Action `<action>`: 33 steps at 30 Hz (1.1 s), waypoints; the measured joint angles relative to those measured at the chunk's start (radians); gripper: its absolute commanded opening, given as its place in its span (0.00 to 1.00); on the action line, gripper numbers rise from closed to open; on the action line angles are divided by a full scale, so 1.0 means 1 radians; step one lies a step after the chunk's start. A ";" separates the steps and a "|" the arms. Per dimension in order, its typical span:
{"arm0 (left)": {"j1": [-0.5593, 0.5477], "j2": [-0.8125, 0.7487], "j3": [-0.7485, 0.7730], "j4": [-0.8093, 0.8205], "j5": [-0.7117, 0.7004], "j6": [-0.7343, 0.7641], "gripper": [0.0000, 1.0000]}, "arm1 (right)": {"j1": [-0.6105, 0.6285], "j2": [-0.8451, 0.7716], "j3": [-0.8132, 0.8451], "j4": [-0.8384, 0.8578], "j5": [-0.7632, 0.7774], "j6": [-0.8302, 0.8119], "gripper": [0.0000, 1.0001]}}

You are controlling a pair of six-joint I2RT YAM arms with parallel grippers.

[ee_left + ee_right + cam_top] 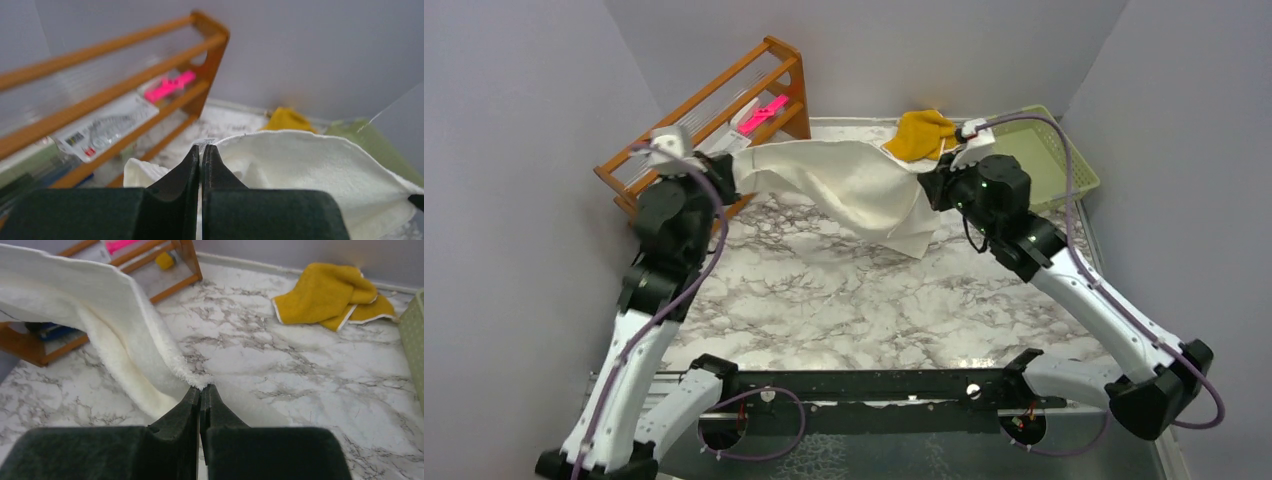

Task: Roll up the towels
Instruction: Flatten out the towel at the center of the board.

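Observation:
The cream-white towel (pixel 849 185) hangs in the air, stretched between my two grippers above the marble table. My left gripper (pixel 201 146) is shut on one corner of the cream-white towel (pixel 310 165), by its small label. Its opposite corner is pinched in my right gripper (pixel 201 388), which is shut on the cream-white towel (pixel 100 305); the cloth sags to the left from there. A mustard-yellow towel (pixel 921 133) lies crumpled at the back of the table, away from both grippers, and in the right wrist view the mustard-yellow towel (pixel 327 295) lies far right.
A wooden rack (pixel 724 110) with a pink item (pixel 762 113) stands at the back left, close behind my left gripper. A pale green basket (pixel 1049 155) sits at the back right. Grey walls enclose the marble table (pixel 844 310).

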 measured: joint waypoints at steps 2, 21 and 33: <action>0.000 -0.123 0.030 0.021 -0.025 0.022 0.00 | 0.000 -0.071 -0.003 0.012 0.011 0.002 0.01; -0.002 -0.389 0.067 -0.126 -0.039 0.143 0.00 | 0.011 -0.298 0.027 -0.031 -0.041 -0.023 0.01; 0.000 -0.358 0.169 -0.179 -0.032 0.149 0.00 | 0.010 -0.306 0.044 -0.069 -0.257 0.004 0.02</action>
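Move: Both shut grippers already hold the white towel in the air, slung between them. The middle of the board lies about 22 cm to the left gripper's right, 2 cm ahead and 34 cm below; from the right gripper it is some 9 cm left, 2 cm ahead and 27 cm down. The yellow towel lies about 25 cm ahead of the right gripper and 3 cm right, the green basket roughly 20 cm ahead and 27 cm right, both on the board. Flick the towel open: whip both closed grippers up and back towards the bases, fingertips tipping up, the left also edging out left to draw the top edge straight. After a brief dip, pull up and back again to about 15 cm higher on the left and slightly less on the right, turning the right hand some 15 degrees counter-clockwise, then start both forward and down, keeping hold. ##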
